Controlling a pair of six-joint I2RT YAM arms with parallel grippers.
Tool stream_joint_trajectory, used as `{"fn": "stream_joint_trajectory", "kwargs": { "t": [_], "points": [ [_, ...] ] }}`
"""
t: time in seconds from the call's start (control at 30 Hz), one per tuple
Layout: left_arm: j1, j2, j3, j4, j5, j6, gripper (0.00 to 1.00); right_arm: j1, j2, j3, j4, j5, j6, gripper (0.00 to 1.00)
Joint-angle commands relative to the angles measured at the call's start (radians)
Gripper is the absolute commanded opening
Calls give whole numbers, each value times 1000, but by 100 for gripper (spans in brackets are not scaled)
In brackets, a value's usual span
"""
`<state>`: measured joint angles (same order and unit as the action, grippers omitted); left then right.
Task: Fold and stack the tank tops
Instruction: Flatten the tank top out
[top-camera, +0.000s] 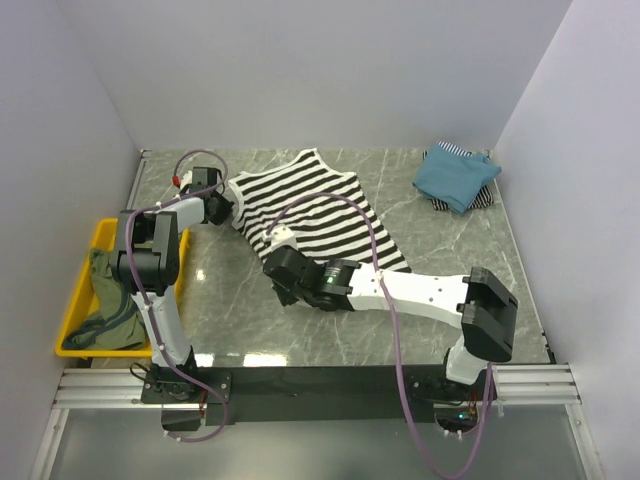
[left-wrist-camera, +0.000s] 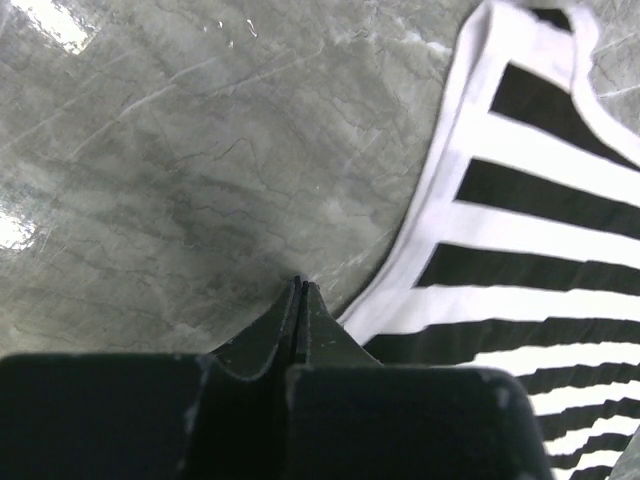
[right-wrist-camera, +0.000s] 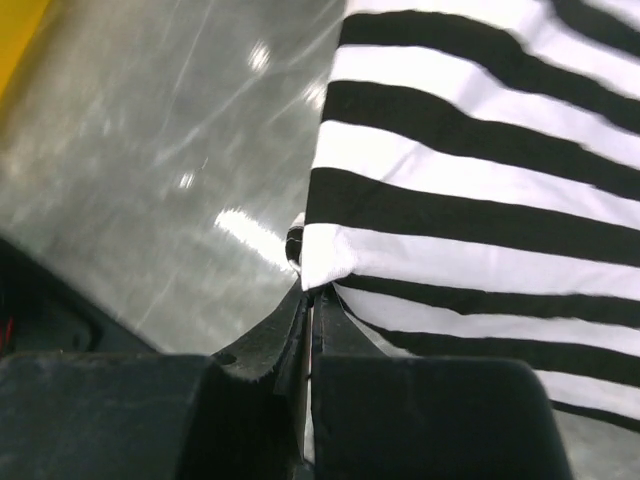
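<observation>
The black-and-white striped tank top (top-camera: 320, 205) lies spread on the marble table. My left gripper (top-camera: 225, 207) sits at its far-left edge. In the left wrist view the gripper (left-wrist-camera: 300, 285) is shut, low over the table, with the top's white hem (left-wrist-camera: 440, 190) running beside its right finger and no cloth seen between the tips. My right gripper (top-camera: 275, 246) is at the top's near-left corner. In the right wrist view it (right-wrist-camera: 308, 290) is shut on that corner of the striped top (right-wrist-camera: 480, 180). The folded teal-blue top (top-camera: 455, 178) lies on the pinstriped one (top-camera: 450, 151) at the back right.
A yellow bin (top-camera: 75, 300) stands at the table's left edge with the olive-green top (top-camera: 110, 290) bunched inside. White walls close in the left, back and right sides. The right arm (top-camera: 420, 290) stretches across the near middle of the table.
</observation>
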<state>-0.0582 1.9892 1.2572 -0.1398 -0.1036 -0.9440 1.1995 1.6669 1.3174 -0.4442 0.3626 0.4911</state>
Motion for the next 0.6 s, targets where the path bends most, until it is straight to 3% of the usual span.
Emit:
{"fn": "stream_joint_trajectory", "kwargs": {
  "t": [0.0,0.07,0.2,0.27,0.47,0.57],
  "points": [
    [3,-21,25,-9,-19,13,1,-5,10,-84,70,-215,-58,0],
    [3,-24,24,-11,-19,13,1,-5,22,-98,79,-244,-54,5],
    [3,-32,18,-14,-24,19,1,20,25,-112,87,-286,-60,35],
    [3,-33,16,-15,-22,19,1,35,17,-113,84,-258,-49,41],
    [3,-44,15,-12,-19,13,1,101,60,-51,32,-110,-2,40],
    [3,-53,15,-17,-15,13,1,138,163,17,-34,-35,52,36]
  ]
}}
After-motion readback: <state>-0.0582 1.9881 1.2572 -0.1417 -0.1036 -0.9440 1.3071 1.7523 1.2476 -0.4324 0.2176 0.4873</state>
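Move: The right hand holds the striped tank top's hem corner, still lifted. The spot where that corner will lie is about 6 cm back, roughly 2 cm to this hand's right and 13 cm below. From the same hand, the side edge pinned by the left hand is some 29 cm ahead, 14 cm left; the yellow bin is 33 cm left, 7 cm ahead, both about 12 cm lower. From the left hand, the corner's spot is about 35 cm back, 15 cm right, 2 cm down. The right fingers let go of the hem corner, opening from shut to about 40 percent as the hand swings back and down, some 7 cm back and 6 cm lower, towards the near edge of the table. The descent stops halfway and the rest is a level draw back, with the wrist turned about 10 degrees counter-clockwise and tipped down a little. The left hand stays still, fingers shut on the side edge by the armhole. ##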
